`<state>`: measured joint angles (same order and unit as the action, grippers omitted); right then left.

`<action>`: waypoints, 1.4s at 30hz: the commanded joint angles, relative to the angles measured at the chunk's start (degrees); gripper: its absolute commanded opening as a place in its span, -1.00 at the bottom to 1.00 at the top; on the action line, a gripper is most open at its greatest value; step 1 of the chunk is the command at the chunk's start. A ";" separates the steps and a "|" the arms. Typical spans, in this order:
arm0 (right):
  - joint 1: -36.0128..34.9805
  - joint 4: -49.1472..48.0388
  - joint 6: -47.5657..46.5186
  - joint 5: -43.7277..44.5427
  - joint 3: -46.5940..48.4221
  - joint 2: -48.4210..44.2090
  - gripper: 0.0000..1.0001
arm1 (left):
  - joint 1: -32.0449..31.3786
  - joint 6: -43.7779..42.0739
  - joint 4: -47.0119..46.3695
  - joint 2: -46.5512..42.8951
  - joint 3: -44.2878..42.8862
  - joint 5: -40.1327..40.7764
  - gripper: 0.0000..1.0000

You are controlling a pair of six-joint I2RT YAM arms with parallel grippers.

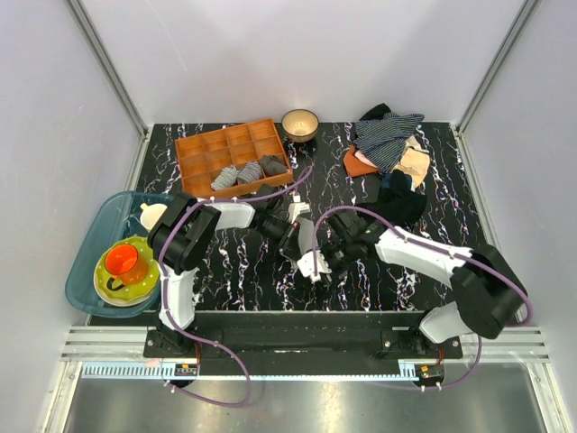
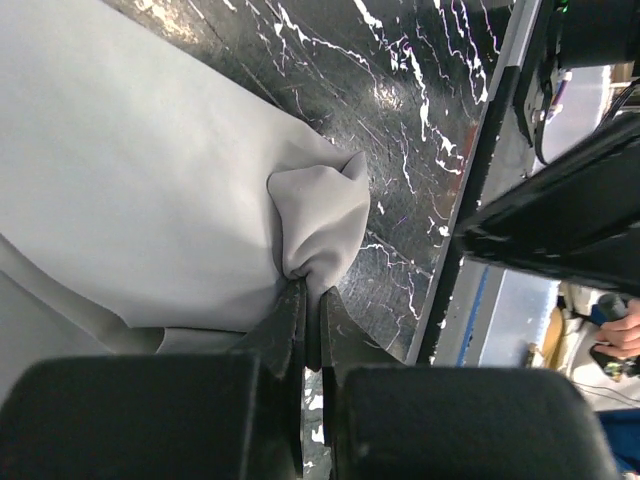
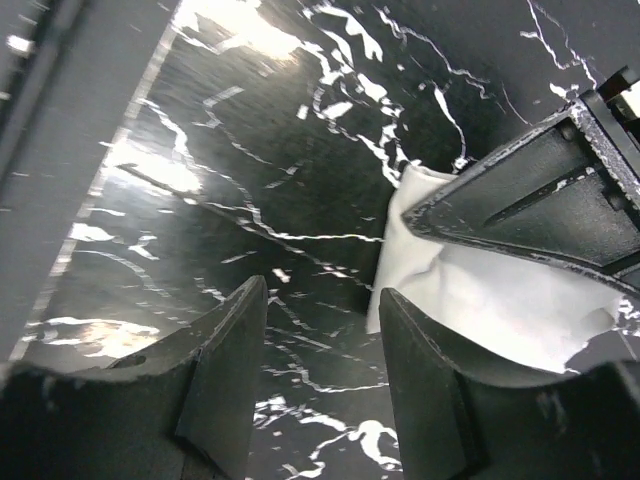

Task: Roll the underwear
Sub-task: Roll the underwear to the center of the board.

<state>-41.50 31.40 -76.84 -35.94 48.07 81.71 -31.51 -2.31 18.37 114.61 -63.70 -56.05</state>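
The underwear (image 2: 150, 190) is a plain pale grey cloth lying on the black marbled table. My left gripper (image 2: 308, 290) is shut on a bunched fold at its edge. In the top view the left gripper (image 1: 300, 245) is at the table's middle, and a small light part of the cloth (image 1: 314, 264) shows just right of it. My right gripper (image 1: 332, 256) is right beside it. In the right wrist view the right gripper (image 3: 322, 300) is open and empty, with bare table between its jaws. The cloth (image 3: 470, 295) lies just right of the right finger (image 3: 425, 370), under the left gripper's finger (image 3: 530, 210).
An orange compartment tray (image 1: 203, 149) holding a few rolled garments stands at the back left, a bowl (image 1: 299, 123) beside it. A clothes pile with a striped garment (image 1: 388, 135) and a black garment (image 1: 401, 206) lies back right. A blue tub (image 1: 90, 244) of dishes sits at the left.
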 commanded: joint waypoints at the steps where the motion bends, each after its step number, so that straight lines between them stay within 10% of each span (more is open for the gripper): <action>1: -2.88 -13.71 -2.70 9.92 -0.08 4.93 0.14 | 0.92 4.06 -0.18 2.20 1.47 2.09 -0.98; 13: -3.42 -17.43 -2.26 14.06 -0.26 12.68 -0.08 | 2.06 8.80 -7.54 0.89 3.40 2.79 -0.81; 24: -1.66 -1.64 2.30 9.32 8.06 18.30 -0.62 | 7.51 23.84 -34.79 -18.78 19.48 7.00 0.01; 32: 3.08 16.48 6.08 -2.89 20.38 21.55 -0.65 | 6.38 15.07 -49.55 -47.08 40.72 22.64 0.15; 42: 6.51 42.41 5.91 -6.77 42.62 40.71 -0.64 | -14.71 -7.79 -50.82 -61.44 49.31 36.45 0.38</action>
<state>-35.53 60.12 -71.50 -40.12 84.62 116.55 -42.48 0.47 -31.22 52.75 -12.12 -26.41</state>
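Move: The underwear's rolled near edge is already pinched at its left end in the left fingers, with its middle some 3 cm to that hand's right. From the open right hand that edge lies about 6 cm ahead, 4 cm left and 5 cm below, the flat part reaching a further 4 cm or so beyond it. The black clothes lie some 14 cm ahead and 14 cm right of the right hand; the orange box is about 25 cm ahead and 20 cm left. While the left hand keeps its pinch, the right goes about 6 cm forward, 5 cm down and a little left to the rolled edge, closes on it near its right end, then turns some 35 degrees so its fingertips swing back towards the base, rising about 2 cm. As the right takes hold, the left opens wide and lets go, lifting some 11 cm up and to the left, first slightly forward and then back to end about 5 cm nearer the base, its fingers swinging round to point more forward. ##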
